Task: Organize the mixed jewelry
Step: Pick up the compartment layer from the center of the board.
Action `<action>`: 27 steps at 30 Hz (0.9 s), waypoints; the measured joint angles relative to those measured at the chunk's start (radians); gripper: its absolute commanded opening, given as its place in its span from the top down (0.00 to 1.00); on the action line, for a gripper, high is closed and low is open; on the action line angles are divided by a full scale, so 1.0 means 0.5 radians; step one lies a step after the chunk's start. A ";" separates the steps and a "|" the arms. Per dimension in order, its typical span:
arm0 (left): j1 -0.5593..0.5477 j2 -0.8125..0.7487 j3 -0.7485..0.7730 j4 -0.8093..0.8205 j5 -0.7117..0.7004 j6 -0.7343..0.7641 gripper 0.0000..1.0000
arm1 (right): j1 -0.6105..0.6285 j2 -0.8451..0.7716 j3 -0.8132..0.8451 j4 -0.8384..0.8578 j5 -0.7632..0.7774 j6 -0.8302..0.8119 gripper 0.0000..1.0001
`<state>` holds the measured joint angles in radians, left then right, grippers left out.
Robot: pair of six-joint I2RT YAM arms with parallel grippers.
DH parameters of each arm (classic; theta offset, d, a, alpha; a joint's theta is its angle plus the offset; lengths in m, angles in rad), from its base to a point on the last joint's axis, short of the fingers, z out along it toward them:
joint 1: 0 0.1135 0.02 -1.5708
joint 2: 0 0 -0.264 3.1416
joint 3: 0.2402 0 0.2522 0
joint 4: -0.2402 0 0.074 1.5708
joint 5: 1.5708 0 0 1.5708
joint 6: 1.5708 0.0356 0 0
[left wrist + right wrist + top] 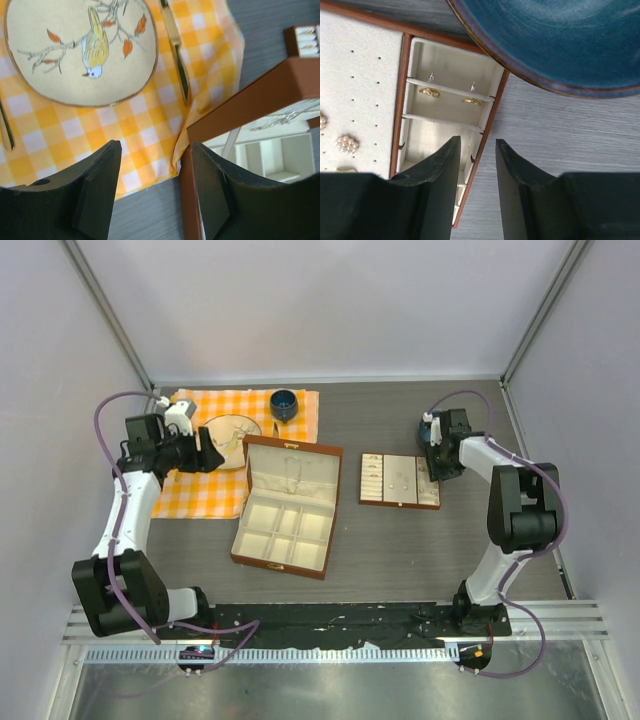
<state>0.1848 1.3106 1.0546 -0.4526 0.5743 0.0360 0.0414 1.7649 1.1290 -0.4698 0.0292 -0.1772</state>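
Note:
The brown jewelry box (285, 562) lies open mid-table, and a thin silver chain necklace (285, 119) rests in its lid. A separate insert tray (398, 504) sits to its right. Two small gold rings (429, 92) (471, 101) are tucked in the tray's right compartments, and pearl earrings (346, 144) sit on its pad. My right gripper (478, 141) hangs open over the tray's right wall (490, 117), with nothing between its fingers. My left gripper (156, 147) is open at the box's left side (250, 100), above the cloth's edge, empty.
An orange checkered cloth (200, 495) at back left carries a bird-painted plate (80, 50), a gold spoon (175, 55) and a blue cup (284, 403). A blue dish (560, 45) lies just beyond the tray, close to my right gripper. Walls enclose the table.

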 measured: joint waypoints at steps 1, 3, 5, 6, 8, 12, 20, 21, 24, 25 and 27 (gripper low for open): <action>0.004 -0.008 -0.032 -0.013 -0.018 0.024 0.37 | -0.001 0.020 0.000 0.005 -0.003 0.002 0.66; 0.012 -0.024 -0.101 -0.043 -0.048 0.079 0.37 | -0.002 0.060 0.000 0.016 -0.008 0.010 0.70; 0.021 -0.032 -0.160 -0.079 -0.072 0.126 0.37 | -0.002 0.066 0.002 0.021 -0.017 0.016 0.73; 0.023 -0.036 -0.182 -0.088 -0.079 0.150 0.37 | -0.001 0.067 0.002 0.021 -0.014 0.019 0.78; 0.026 -0.049 -0.236 -0.106 -0.090 0.189 0.37 | -0.002 0.070 0.002 0.026 -0.006 0.024 0.84; 0.027 -0.078 -0.322 -0.156 -0.102 0.252 0.37 | -0.012 0.074 0.002 0.062 -0.014 0.067 0.99; 0.027 -0.169 -0.428 -0.199 -0.098 0.304 0.37 | -0.014 0.077 0.008 0.075 -0.043 0.053 0.99; 0.027 -0.177 -0.446 -0.200 -0.097 0.304 0.37 | -0.018 0.077 0.012 0.063 -0.056 0.060 0.99; 0.027 -0.197 -0.523 -0.198 -0.098 0.300 0.38 | -0.024 0.066 0.018 0.008 -0.096 0.097 0.99; 0.027 -0.200 -0.549 -0.197 -0.103 0.295 0.38 | -0.024 0.062 0.023 -0.021 -0.114 0.107 0.99; 0.027 -0.209 -0.598 -0.196 -0.117 0.293 0.38 | -0.023 0.044 0.029 -0.067 -0.148 0.114 0.99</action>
<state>0.1986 1.2060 0.7555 -0.5507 0.5156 0.1825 0.0299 1.7870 1.1435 -0.5034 -0.0448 -0.1200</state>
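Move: The right hand hovers just above the compartment layer's right wall, one finger each side. The layer's middle is about 10 cm to its left, level front to back and 2 cm lower. The blue bowl is some 11 cm ahead and 4 cm to the right; the open jewelry box lies roughly 41 cm to the left and 7 cm back. From the left hand, the layer is about 45 cm to the right, 1 cm ahead and 17 cm below. The right fingers straddle the compartment layer's right wall and pinch it near mid-length: the hand settles about 1 cm, shuts, then keeps its hold while drawing slightly back and left. Meanwhile the left hand, empty and open, sinks some 10 cm and backs off about 8 cm, away from the plate, its fingers tipping further down. ##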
